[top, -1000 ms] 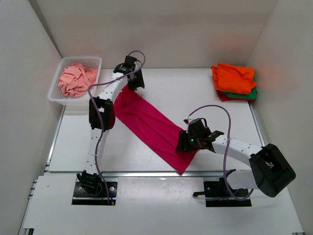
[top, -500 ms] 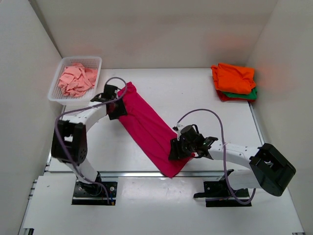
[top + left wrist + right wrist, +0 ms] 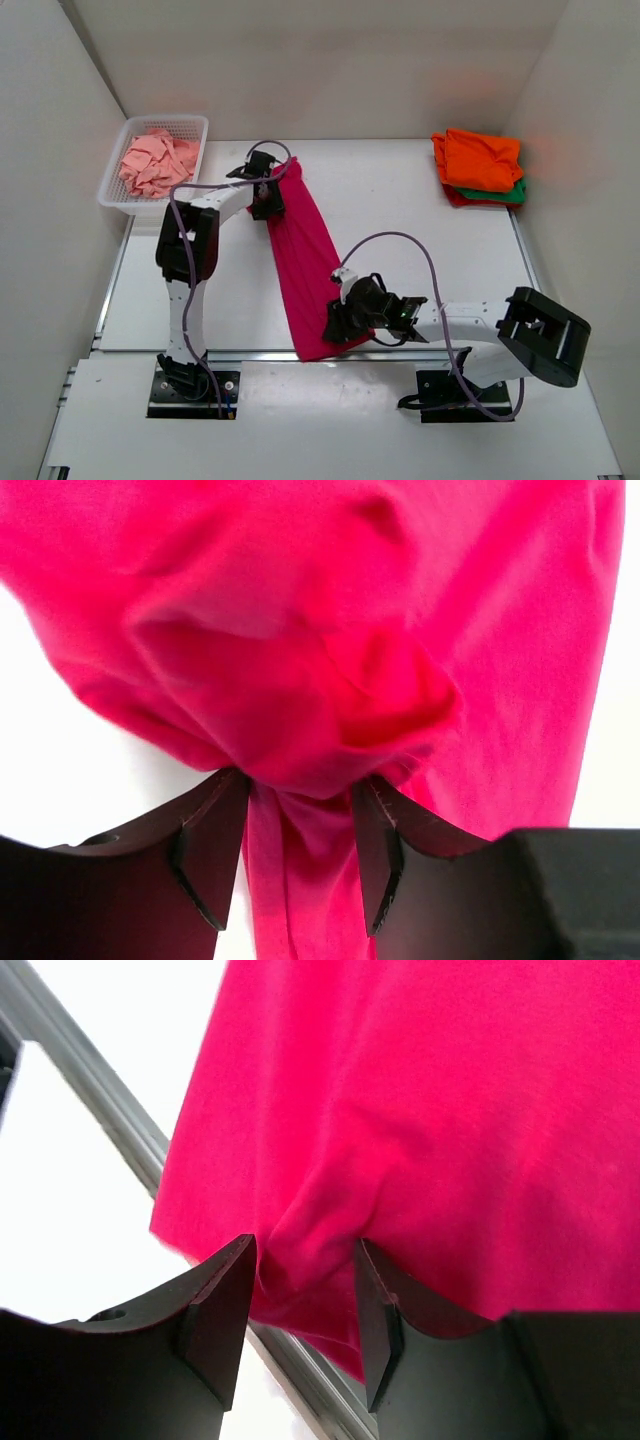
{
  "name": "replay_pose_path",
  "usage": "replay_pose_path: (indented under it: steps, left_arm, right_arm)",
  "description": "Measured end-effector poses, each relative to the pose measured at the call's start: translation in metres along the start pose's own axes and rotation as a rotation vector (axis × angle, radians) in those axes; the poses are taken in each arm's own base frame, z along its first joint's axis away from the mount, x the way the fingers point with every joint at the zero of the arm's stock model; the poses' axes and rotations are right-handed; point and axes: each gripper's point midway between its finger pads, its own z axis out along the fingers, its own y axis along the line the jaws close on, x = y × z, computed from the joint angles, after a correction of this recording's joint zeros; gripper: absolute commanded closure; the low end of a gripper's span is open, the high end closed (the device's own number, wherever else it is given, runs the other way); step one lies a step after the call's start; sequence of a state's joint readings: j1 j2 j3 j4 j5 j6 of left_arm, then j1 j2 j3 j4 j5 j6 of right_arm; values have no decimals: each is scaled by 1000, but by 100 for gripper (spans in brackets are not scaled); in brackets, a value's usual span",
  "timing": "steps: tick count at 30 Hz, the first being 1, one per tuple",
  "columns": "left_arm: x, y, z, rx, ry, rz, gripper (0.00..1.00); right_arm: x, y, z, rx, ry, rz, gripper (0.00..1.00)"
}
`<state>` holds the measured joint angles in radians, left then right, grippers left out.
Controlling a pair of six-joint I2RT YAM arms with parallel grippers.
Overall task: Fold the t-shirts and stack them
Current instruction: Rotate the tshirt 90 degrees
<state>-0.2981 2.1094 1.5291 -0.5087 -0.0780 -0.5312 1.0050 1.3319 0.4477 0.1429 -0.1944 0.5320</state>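
A magenta-pink t-shirt (image 3: 300, 250) is stretched as a long narrow band across the table, running from far to near. My left gripper (image 3: 267, 196) is closing on its far end, and the cloth bunches between the fingers in the left wrist view (image 3: 300, 780). My right gripper (image 3: 336, 322) is part open at the near end, close to the table's front edge; a fold of cloth sits between its fingers (image 3: 303, 1245). An orange t-shirt (image 3: 480, 158) lies folded on a green one (image 3: 512, 192) and a red one (image 3: 455, 197) at the far right. A pale salmon-pink t-shirt (image 3: 155, 165) lies crumpled in the basket.
The white mesh basket (image 3: 168, 119) stands at the far left corner. White walls close in the table on the left, back and right. A metal rail (image 3: 110, 1120) runs along the table's front edge, under the shirt's near end.
The left gripper swung back and to the right with the shirt's far end. The right gripper slid left along the front edge, so the shirt now lies more front to back.
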Motion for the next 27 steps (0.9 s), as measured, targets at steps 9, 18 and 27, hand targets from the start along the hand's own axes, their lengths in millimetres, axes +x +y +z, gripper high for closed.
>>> replay_pose_path:
  steps: [9, 18, 27]
  left_arm:
    - [-49, -57, 36, 55, -13, 95, 46]
    - [-66, -74, 41, 90, 41, 137, 45]
    - [-44, -6, -93, 126, -12, 68, 39]
  right_arm:
    - [-28, 33, 46, -49, -36, -47, 58]
    - [-39, 37, 58, -106, -31, -118, 57]
    - [-42, 45, 63, -179, 56, -269, 54]
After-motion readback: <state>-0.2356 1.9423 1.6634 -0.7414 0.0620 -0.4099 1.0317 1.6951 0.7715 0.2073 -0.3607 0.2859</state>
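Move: The magenta t-shirt lies at a slant under both my hands. From my left hand its far end is about 12 cm ahead and 5 cm to the right, and the white basket stands about 27 cm left and 11 cm ahead. From my right hand the middle of the shirt's near end is about 3 cm back, its near-left corner some 5 cm back and 8 cm left; the metal rail runs about 4 cm back. With my left fingertips already on the cloth, I push along the table forward and right, about 9 cm out, to carry the shirt's far end that way, then lift off, rising some 10 cm while drawing back and a little left. My right hand keeps its fingers on the near end, sweeping it about 8 cm left and slightly forward while turning counter-clockwise. ##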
